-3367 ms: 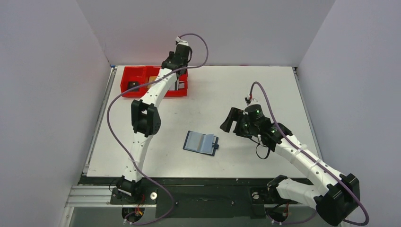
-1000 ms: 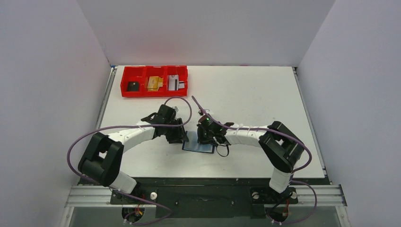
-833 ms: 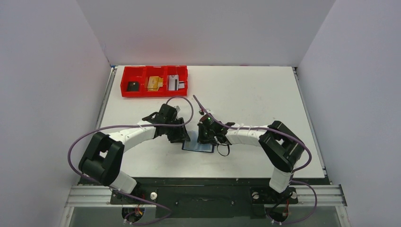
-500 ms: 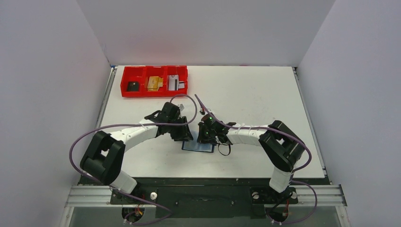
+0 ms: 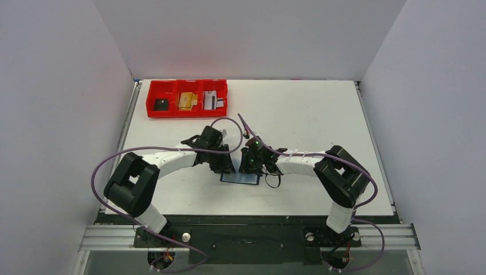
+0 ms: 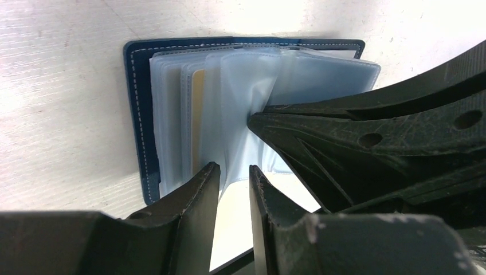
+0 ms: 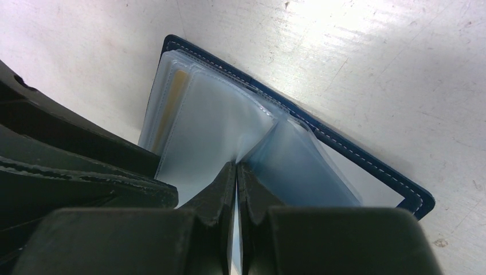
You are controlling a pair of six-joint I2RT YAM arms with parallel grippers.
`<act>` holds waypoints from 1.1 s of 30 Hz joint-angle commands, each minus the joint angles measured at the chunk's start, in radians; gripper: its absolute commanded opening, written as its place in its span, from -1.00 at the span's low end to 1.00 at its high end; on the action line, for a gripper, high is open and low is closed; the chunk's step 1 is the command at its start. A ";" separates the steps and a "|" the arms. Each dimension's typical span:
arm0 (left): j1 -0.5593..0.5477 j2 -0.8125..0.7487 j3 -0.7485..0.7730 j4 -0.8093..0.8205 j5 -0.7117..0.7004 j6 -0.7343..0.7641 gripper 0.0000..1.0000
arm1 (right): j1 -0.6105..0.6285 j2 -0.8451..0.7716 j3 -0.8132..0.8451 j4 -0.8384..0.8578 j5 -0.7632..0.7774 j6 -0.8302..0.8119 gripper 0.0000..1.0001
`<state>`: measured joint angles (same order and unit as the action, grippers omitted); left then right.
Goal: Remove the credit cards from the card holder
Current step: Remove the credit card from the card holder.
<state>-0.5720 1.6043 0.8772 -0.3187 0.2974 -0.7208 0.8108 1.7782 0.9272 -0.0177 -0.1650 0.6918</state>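
The navy card holder (image 5: 240,177) lies open on the table, its clear sleeves fanned up (image 6: 240,86). A tan-gold credit card (image 6: 198,117) sits in a left-hand sleeve and also shows in the right wrist view (image 7: 172,94). My left gripper (image 6: 235,171) is at the holder's left edge. Its jaws stand a narrow gap apart, with the edge of one clear sleeve hanging between them, not pinched. My right gripper (image 7: 236,167) is shut, tips pressed into the fold between the sleeves. A black card (image 5: 161,105), a gold card (image 5: 186,101) and a silvery card (image 5: 213,101) lie in the tray.
The red three-compartment tray (image 5: 150,112) stands at the table's far left. Both arms reach in low from either side, so the two grippers (image 5: 224,165) (image 5: 249,166) crowd together over the holder.
The left gripper has come from the tray to the holder's left edge while its jaws narrowed around a sleeve. The right gripper has closed on the fold.
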 commanded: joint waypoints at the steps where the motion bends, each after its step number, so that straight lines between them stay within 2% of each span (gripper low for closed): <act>1: -0.016 0.019 0.025 0.068 0.023 0.005 -0.57 | -0.009 0.038 -0.024 -0.060 0.047 -0.024 -1.00; 3: -0.017 0.018 0.020 0.070 0.014 -0.007 -0.72 | -0.009 0.041 -0.004 -0.066 0.046 -0.027 -1.00; 5: -0.016 -0.001 0.012 0.062 -0.015 -0.025 -0.95 | -0.010 0.043 0.024 -0.083 0.049 -0.031 -1.00; 7: -0.015 -0.034 -0.003 0.053 -0.052 -0.047 -1.00 | -0.010 0.035 0.054 -0.101 0.054 -0.032 -0.68; 10: -0.018 -0.100 -0.023 0.034 -0.113 -0.084 -1.00 | -0.014 -0.007 0.091 -0.123 0.059 -0.031 -0.39; 13: -0.026 -0.144 -0.031 0.018 -0.145 -0.097 -1.00 | -0.026 -0.051 0.108 -0.155 0.067 -0.029 -0.24; 19: -0.065 -0.132 0.009 -0.017 -0.180 -0.089 -1.00 | -0.050 -0.169 0.097 -0.201 0.088 -0.017 -0.19; 31: -0.185 0.046 0.152 -0.011 -0.227 -0.117 -1.00 | -0.094 -0.335 -0.013 -0.264 0.183 -0.009 -0.20; 33: -0.200 0.083 0.171 -0.006 -0.221 -0.121 -0.89 | -0.102 -0.353 -0.031 -0.269 0.199 -0.009 -0.20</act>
<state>-0.7403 1.6371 0.9791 -0.3431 0.0917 -0.8284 0.7265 1.4788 0.9318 -0.2661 -0.0311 0.6846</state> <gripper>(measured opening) 0.023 0.402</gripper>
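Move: The clear sleeve raised from the open card holder has its middle about 2 cm ahead of the left fingers, 1 cm to their right and 1 cm below. The holder's middle lies some 2 cm ahead, 2 cm right and 3 cm down, and the orange-striped card's stripe 2 cm ahead, 2 cm left. The right hand already pinches this sleeve, whose middle is about 1 cm back and 1 cm below. The raised clear sleeve is taken over by the left fingers, which shut on its near part, lift it about 2.5 cm, then carry it some 4 cm to the right, sinking slightly. The right fingers open to let go of the sleeve as the left hand takes over, then draw off up about 8 cm and 6 cm right, staying open. ##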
